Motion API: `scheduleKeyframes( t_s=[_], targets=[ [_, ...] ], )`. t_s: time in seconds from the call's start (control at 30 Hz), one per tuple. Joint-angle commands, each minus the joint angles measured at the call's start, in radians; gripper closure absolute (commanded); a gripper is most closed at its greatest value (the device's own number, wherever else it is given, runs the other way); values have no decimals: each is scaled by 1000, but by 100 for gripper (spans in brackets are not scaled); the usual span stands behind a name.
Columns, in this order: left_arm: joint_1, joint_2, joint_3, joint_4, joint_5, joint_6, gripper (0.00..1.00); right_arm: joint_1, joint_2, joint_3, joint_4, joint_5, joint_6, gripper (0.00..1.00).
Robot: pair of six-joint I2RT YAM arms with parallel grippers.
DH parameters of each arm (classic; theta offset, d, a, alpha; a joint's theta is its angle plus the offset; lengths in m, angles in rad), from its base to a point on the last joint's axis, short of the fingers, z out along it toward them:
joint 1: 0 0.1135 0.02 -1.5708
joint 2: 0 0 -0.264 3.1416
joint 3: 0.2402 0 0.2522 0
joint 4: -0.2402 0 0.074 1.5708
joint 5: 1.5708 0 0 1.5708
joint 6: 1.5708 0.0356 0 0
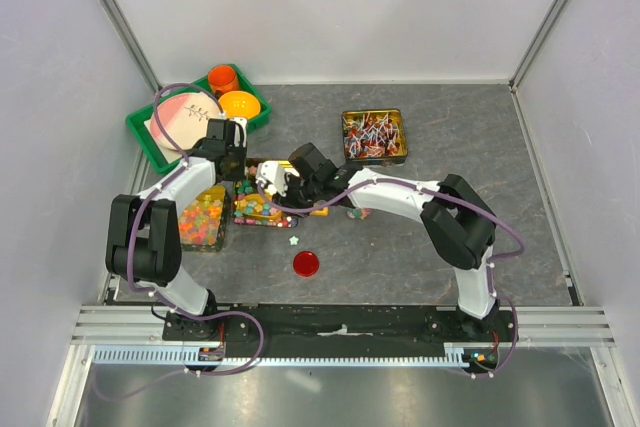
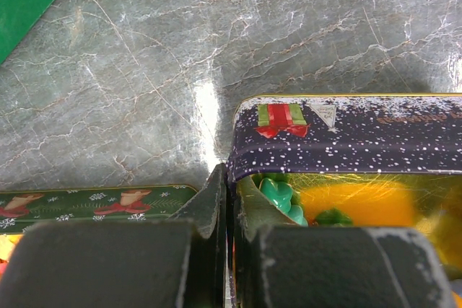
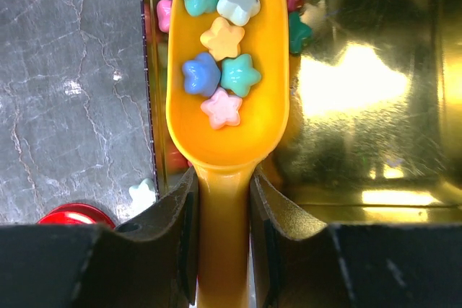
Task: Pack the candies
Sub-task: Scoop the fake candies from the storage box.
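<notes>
The candies (image 3: 220, 70), small pastel stars, lie in a yellow scoop (image 3: 227, 128) above a gold-lined tin (image 3: 361, 106). More of them are piled at the tin's far end (image 1: 255, 209). My right gripper (image 3: 222, 200) is shut on the scoop's handle, and in the top view it (image 1: 283, 184) hangs over the tin. My left gripper (image 2: 229, 185) is shut on the tin's dark-blue snowy wall (image 2: 346, 135) at a corner, with green candies (image 2: 281, 196) just inside. One pale star (image 1: 294, 240) lies loose on the table.
A green Christmas tin (image 1: 203, 219) of red-orange-yellow gummies stands just left of the candy tin. A tin of lollipops (image 1: 373, 135) sits at the back right. A red lid (image 1: 306, 263) lies in front. At the back left is a green tray (image 1: 150, 137) with a plate, bowl and cup.
</notes>
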State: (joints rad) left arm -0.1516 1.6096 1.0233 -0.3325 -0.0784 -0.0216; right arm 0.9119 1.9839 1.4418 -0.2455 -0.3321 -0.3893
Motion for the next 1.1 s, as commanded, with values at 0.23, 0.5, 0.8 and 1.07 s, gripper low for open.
scheduleKeyframes(
  t_s=[0.23, 0.5, 0.8, 1.07],
  targets=[
    [14, -19, 11, 59, 19, -31, 99, -36, -151, -58, 91, -88, 20, 100],
    [21, -8, 14, 61, 17, -34, 99, -39, -218, -78, 71, -120, 20, 100],
    [26, -4, 14, 61, 22, -34, 98, -39, -319, -77, -23, -169, -45, 100],
    [29, -7, 12, 59, 28, -34, 98, -129, -437, -77, -121, -219, -89, 100]
  ],
)
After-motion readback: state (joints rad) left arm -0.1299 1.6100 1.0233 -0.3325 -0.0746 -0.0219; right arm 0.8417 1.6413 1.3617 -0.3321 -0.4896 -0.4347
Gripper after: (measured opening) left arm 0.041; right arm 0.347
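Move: The storage box, the clear container partly filled with candies, stands about 16 cm to the right of the right hand, level with it front to back, its middle some 3 cm lower. The candy tin's middle is about 6 cm left and 4 cm ahead. A stray white candy lies 7 cm back, 1 cm right, and the red cup 12 cm back, 4 cm right. From the left hand the storage box is about 28 cm right and 10 cm back. Straight up at first, then with more drift right and a little back, the right hand raises the loaded yellow scoop about 12 cm out of the candy tin, speeding up as it goes and shifting some 4 cm to the right, the storage box's side. The wrist tips the fingers and bowl up about 10 degrees; the grip on the handle stays closed. The left hand keeps pinching the tin's far left corner, creeping under 1 cm left. ##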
